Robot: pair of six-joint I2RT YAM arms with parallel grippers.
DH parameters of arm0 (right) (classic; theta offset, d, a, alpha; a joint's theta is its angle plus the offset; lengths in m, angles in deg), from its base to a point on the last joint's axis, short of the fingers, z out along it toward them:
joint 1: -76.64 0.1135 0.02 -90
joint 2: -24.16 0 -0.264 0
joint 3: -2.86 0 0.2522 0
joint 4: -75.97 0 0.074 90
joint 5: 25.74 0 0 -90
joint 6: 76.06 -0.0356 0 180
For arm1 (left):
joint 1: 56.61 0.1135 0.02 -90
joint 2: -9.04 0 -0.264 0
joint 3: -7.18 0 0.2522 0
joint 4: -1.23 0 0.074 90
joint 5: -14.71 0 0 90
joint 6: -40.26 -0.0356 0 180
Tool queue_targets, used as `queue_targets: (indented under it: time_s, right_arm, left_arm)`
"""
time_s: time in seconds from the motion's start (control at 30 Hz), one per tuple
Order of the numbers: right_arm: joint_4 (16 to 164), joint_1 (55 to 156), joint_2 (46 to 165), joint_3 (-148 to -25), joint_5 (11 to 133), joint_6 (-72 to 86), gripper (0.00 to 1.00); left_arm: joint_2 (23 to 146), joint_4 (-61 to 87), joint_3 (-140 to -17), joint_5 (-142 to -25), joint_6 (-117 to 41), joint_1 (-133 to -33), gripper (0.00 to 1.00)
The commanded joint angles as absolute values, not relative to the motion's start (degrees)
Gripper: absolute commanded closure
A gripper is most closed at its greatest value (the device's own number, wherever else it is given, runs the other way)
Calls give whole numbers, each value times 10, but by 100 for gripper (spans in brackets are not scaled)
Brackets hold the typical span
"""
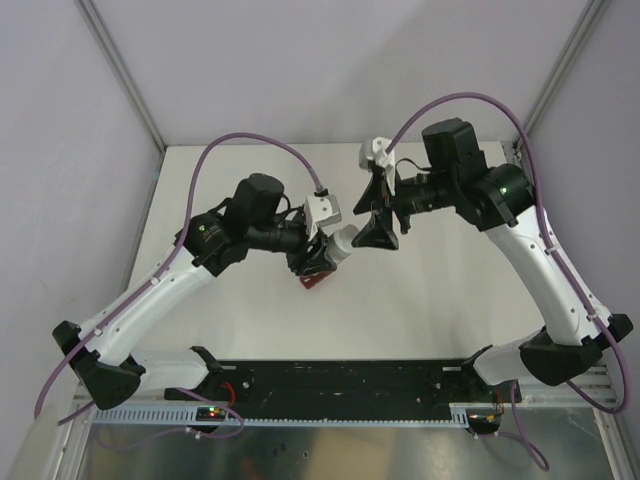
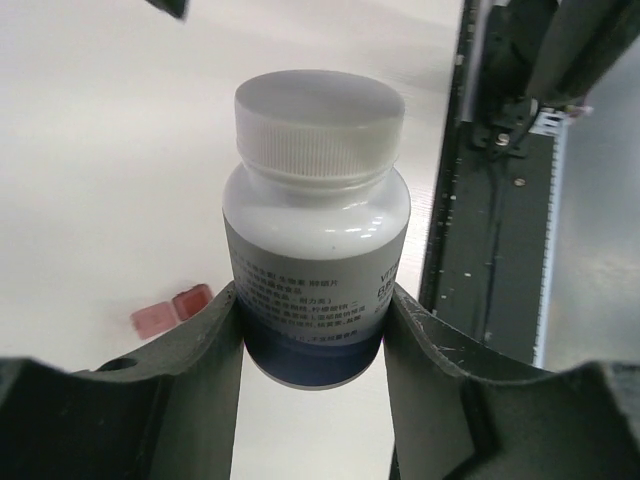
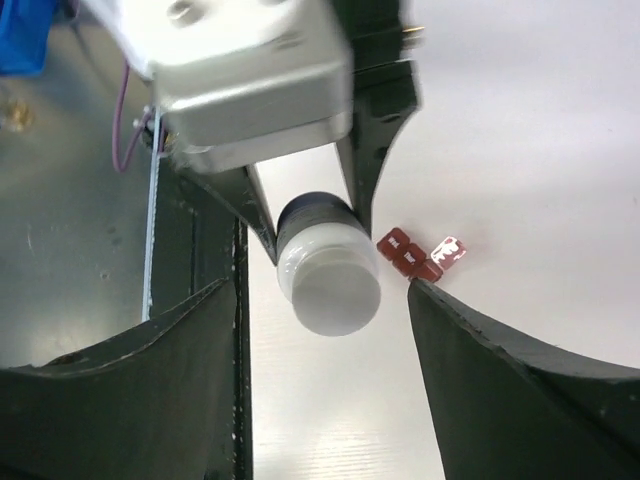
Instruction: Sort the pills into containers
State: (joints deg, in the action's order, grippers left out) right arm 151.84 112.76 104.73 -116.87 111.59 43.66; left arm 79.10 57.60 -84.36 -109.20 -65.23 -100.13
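Observation:
A white-capped pill bottle (image 1: 343,240) hangs above the table with my left gripper (image 1: 325,252) shut on it. In the left wrist view both fingers press the bottle (image 2: 315,230) at its dark lower part, my left gripper (image 2: 312,300) around it. My right gripper (image 1: 378,235) faces the cap from the right and stands open. In the right wrist view the cap (image 3: 330,285) sits between the wide-apart jaws of my right gripper (image 3: 320,290), untouched. The containers, a dark red pill box (image 1: 313,281) (image 2: 172,310) (image 3: 412,254), lie on the table below. No pills show.
A black rail (image 1: 340,385) runs along the near edge between the arm bases. Grey walls close in the white table (image 1: 240,330) on the left, back and right. A blue object (image 3: 20,35) shows at the top left of the right wrist view.

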Motion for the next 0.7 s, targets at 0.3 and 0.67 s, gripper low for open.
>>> queue_targets:
  time_s: [0.3,0.67]
  right_arm:
    - [1359,1068,1111,-1168,1122,151,26]
    - [1328,1058,1117,-1122,1153,114,27]
  left_arm:
    - [792,532,-875,-829,-642,-1058,100]
    - [798,508,-870,-742,-628,-1066,100]
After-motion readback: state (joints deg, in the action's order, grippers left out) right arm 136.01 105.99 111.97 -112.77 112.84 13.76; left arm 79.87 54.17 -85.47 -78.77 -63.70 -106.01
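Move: The bottle, upended from the table and already in the left fingers, has its cap about 5 cm to the right of the left hand, 1 cm ahead and some 4 cm above. From the open right hand that cap lies about 4 cm to the left, 1 cm back and roughly 4 cm below. The red pill packets lie on the table some 9 cm ahead and 2 cm left of the left hand, about 28 cm below. The right hand, its fingers staying open, sweeps about 7 cm forward, rising slightly at first and then sinking about 3 cm towards the cap, while it rolls some 25 degrees about its finger line and swings clockwise, to bring its fingers astride the cap without closing. The left hand keeps its hold on the bottle's lower end and carries it about 6 cm forward and a little left, swinging counter-clockwise some 20 degrees. ##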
